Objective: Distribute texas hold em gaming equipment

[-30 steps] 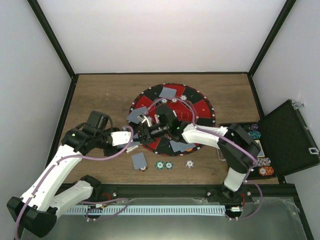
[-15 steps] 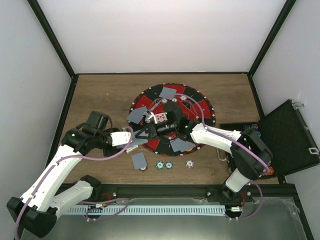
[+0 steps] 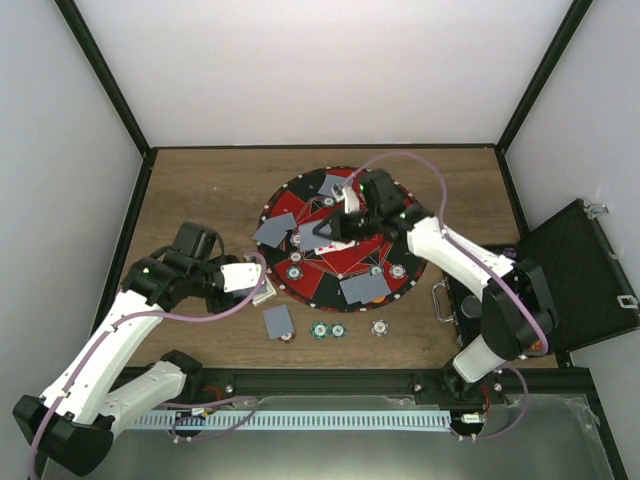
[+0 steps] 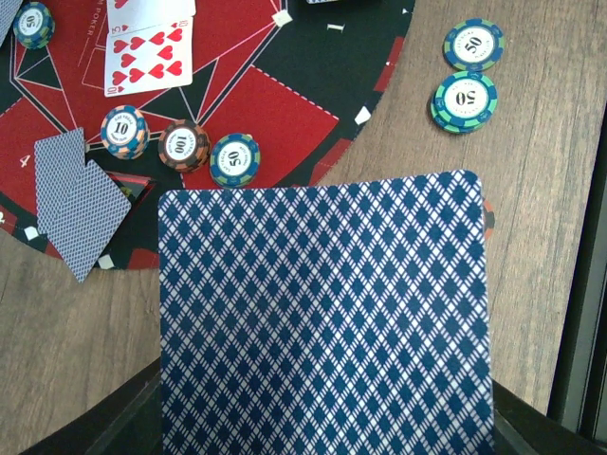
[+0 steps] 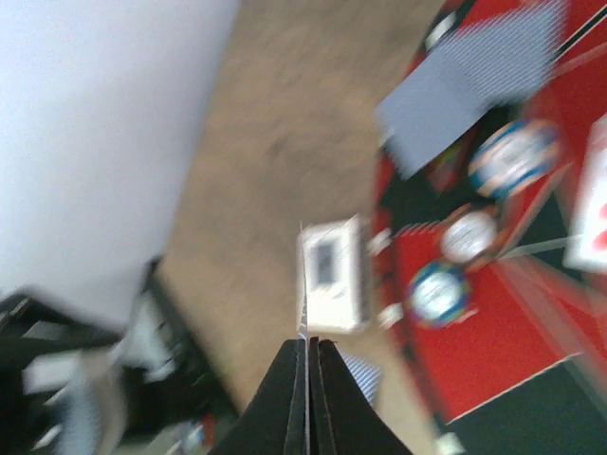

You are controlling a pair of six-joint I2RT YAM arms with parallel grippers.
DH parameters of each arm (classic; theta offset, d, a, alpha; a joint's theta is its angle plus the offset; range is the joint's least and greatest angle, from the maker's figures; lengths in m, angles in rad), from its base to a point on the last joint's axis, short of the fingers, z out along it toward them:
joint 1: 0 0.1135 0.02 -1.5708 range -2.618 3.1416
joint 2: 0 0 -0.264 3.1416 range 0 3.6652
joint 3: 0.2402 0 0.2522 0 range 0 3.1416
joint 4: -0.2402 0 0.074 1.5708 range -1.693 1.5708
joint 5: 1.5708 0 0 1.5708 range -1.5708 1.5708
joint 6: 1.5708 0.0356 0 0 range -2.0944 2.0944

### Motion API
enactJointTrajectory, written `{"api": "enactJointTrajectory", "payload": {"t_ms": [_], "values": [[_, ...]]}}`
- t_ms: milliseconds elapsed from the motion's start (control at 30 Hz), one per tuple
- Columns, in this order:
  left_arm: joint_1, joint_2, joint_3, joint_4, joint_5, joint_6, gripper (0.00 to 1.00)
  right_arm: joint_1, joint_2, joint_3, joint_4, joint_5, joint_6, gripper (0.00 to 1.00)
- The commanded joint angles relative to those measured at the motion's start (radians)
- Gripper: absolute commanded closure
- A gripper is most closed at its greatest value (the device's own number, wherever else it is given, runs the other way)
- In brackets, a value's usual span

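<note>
My left gripper [image 3: 262, 288] hovers beside the mat's left edge, shut on a stack of playing cards. Its blue-diamond top card [image 4: 322, 322] fills the lower left wrist view and hides the fingers. My right gripper [image 5: 308, 346] is shut on a single playing card [image 5: 304, 318], seen edge-on. It hangs over the middle of the round mat [image 3: 405, 215]. A face-up ten of hearts [image 4: 149, 57] and several chips [image 4: 183, 144] lie on the mat. Face-down cards [image 3: 336, 185] [image 3: 364, 288] lie there too.
On the wood in front of the mat lie a face-down card [image 3: 278, 320] and four chips [image 3: 320, 329] [image 3: 380, 326]. An open black case [image 3: 580, 280] with chip stacks [image 3: 530, 340] stands at the right. Black frame rails edge the table.
My right gripper shut on a card at the left gripper's stack and swung up and right over the mat's middle. The left arm has not moved.
</note>
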Motion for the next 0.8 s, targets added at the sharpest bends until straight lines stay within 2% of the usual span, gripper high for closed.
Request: {"api": "enactJointTrajectory", "payload": {"t_ms": [0, 100, 167, 200, 267, 300, 333, 367, 400, 467, 600, 767], "values": [[0.002, -0.015, 0.008, 0.017, 0.005, 0.004, 0.95, -0.013, 0.06, 0.195, -0.277, 0.531, -0.327, 0.99], [0.002, -0.013, 0.009, 0.017, 0.006, 0.001, 0.95, 0.003, 0.117, 0.256, -0.26, 0.88, -0.471, 0.99], [0.002, -0.012, 0.01, 0.016, 0.006, 0.0, 0.95, 0.045, 0.153, 0.255, -0.179, 1.162, -0.618, 0.99], [0.002, -0.012, 0.012, 0.014, 0.006, -0.001, 0.95, 0.083, 0.166, 0.225, -0.083, 1.296, -0.73, 0.99], [0.002, -0.013, 0.012, 0.013, 0.003, -0.001, 0.95, 0.134, 0.183, 0.104, 0.219, 1.485, -1.043, 0.99], [0.002, -0.013, 0.012, 0.012, 0.002, -0.001, 0.95, 0.153, 0.187, 0.02, 0.495, 1.532, -1.211, 0.99], [0.002, -0.015, 0.012, 0.012, 0.001, -0.002, 0.95, 0.168, 0.191, -0.063, 0.626, 1.545, -1.384, 0.99], [0.002, -0.016, 0.011, 0.011, -0.001, -0.002, 0.95, 0.179, 0.197, -0.161, 0.898, 1.539, -1.53, 0.99], [0.002, -0.017, 0.011, 0.011, -0.002, -0.002, 0.95, 0.187, 0.209, -0.227, 1.073, 1.523, -1.649, 0.99], [0.002, -0.02, 0.01, 0.009, -0.003, -0.002, 0.95, 0.193, 0.245, -0.304, 1.273, 1.49, -1.791, 0.99], [0.002, -0.023, 0.01, 0.008, -0.006, -0.002, 0.95, 0.192, 0.309, -0.338, 1.278, 1.479, -1.811, 0.99], [0.002, -0.023, 0.012, 0.007, -0.004, -0.002, 0.95, 0.191, 0.3, -0.327, 1.04, 1.447, -1.594, 0.98]]}}
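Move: The right hand holds one card, face down and pointing left. The free spot at the right end of the card row on the round mat lies about 12 cm ahead, 8 cm to the right and 19 cm below. Beside it on the mat, the three of hearts is 11 cm ahead and 3 cm right of the hand, and the ten of hearts 10 cm ahead and 2 cm left. From the left hand, which keeps the deck, the spot is roughly 24 cm ahead and 28 cm right. The right hand keeps its pinch on the card and sweeps forward some 12 cm and about 8 cm to the right, over the mat towards the free end of the face-up row, then sinks about 9 cm in the second half as the forward travel stops. All the while the wrist rolls and swings through roughly 120 degrees, taking the fingers from pointing left to pointing forward and slightly down and turning the card over. ##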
